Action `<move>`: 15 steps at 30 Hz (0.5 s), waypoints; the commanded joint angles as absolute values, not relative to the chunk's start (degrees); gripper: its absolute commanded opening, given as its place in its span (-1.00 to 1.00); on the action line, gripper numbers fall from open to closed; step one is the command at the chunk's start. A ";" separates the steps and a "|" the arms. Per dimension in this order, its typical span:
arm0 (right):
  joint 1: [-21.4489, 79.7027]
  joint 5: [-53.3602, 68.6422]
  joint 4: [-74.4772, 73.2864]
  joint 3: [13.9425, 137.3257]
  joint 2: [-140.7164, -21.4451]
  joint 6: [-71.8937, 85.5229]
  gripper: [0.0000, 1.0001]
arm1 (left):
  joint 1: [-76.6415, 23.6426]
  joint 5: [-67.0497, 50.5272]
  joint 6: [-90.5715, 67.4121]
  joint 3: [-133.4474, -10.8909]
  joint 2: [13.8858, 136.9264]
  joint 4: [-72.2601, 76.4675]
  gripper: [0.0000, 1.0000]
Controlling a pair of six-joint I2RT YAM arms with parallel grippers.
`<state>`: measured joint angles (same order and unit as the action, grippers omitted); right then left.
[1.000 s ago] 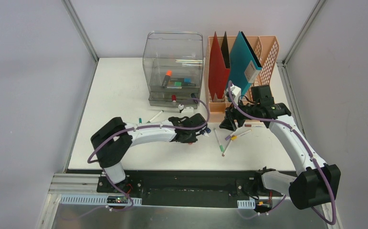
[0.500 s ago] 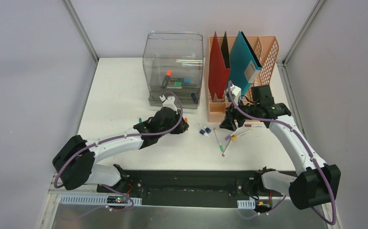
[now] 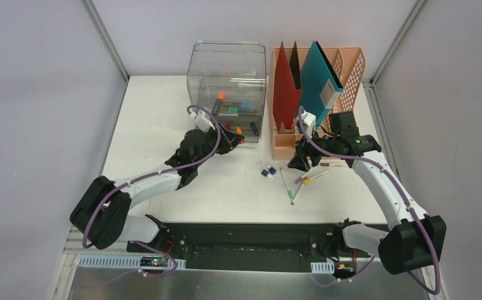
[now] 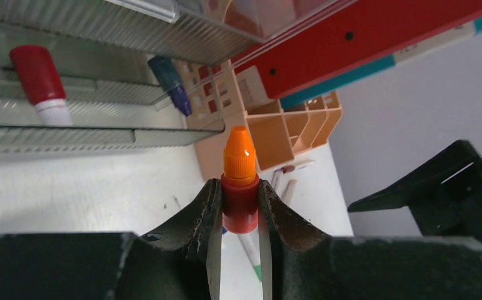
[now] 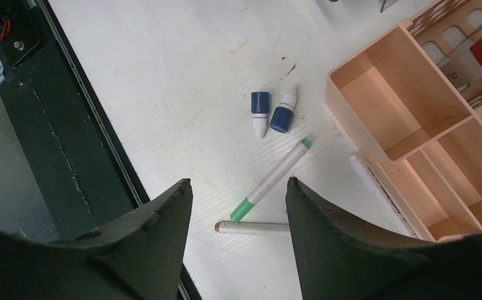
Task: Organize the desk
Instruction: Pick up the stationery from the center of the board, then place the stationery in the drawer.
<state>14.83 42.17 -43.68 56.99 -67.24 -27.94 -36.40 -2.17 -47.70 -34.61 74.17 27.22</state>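
Note:
On the white desk point(image 3: 157, 125), my left gripper point(image 3: 235, 134) is shut on a small red tube with an orange cap point(image 4: 238, 147), held just in front of the clear drawer box point(image 3: 229, 75). The cap points at the box's lower drawer point(image 4: 88, 134). In that drawer lie a red-capped tube point(image 4: 38, 81) and a dark blue marker point(image 4: 172, 81). My right gripper point(image 5: 238, 182) hangs open above loose pens, holding nothing. Below it are a green-tipped pen point(image 5: 272, 178) and a white pen point(image 5: 251, 227).
Two small blue-capped bottles point(image 5: 269, 112) lie left of the pens. The peach file rack point(image 3: 351, 69) at the back right holds a red folder point(image 3: 285, 87) and a teal folder point(image 3: 316, 81). Its low front compartments point(image 5: 357, 125) are close to my right gripper.
My left arm has swung from the middle of the desk back and left to the front of the drawer box, carrying the orange-capped tube. The right arm has not moved.

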 commanded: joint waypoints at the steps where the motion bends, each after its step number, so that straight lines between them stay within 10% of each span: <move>1: 14.68 42.01 -43.06 57.92 -65.78 -29.26 0.19 | -34.81 -4.23 -54.23 -35.20 77.45 41.64 -1.00; 15: 14.67 41.92 -43.07 57.74 -64.95 -29.53 0.19 | -34.58 19.11 -74.29 -49.54 81.60 8.55 -1.00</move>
<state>14.83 42.11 -43.68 56.99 -66.43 -28.25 -35.14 12.25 -66.13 -45.15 80.27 18.46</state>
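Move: In front of the clear drawer box, the left hand holds the red bottle with the orange cap; the box's open lower drawer lies about 8 cm ahead, 4 cm to the left and 9 cm below. A loose red bottle lies at the drawer's middle, and a navy bottle 8 cm right of that. The green-ended marker, in the tray above, is some 12 cm ahead of the hand, 3 cm left and 4 cm lower. From the right hand the drawer is roughly 16 cm ahead, 21 cm left and 9 cm lower. Carrying the orange-capped bottle in an unchanged pinch, the left hand goes forward about 6 cm towards the open front of the clear drawer box. The wrist swings some 20 degrees counter-clockwise, mostly in the later part, bringing the fingers from forward-right to point more squarely at the box, and its left side sinks a little. ##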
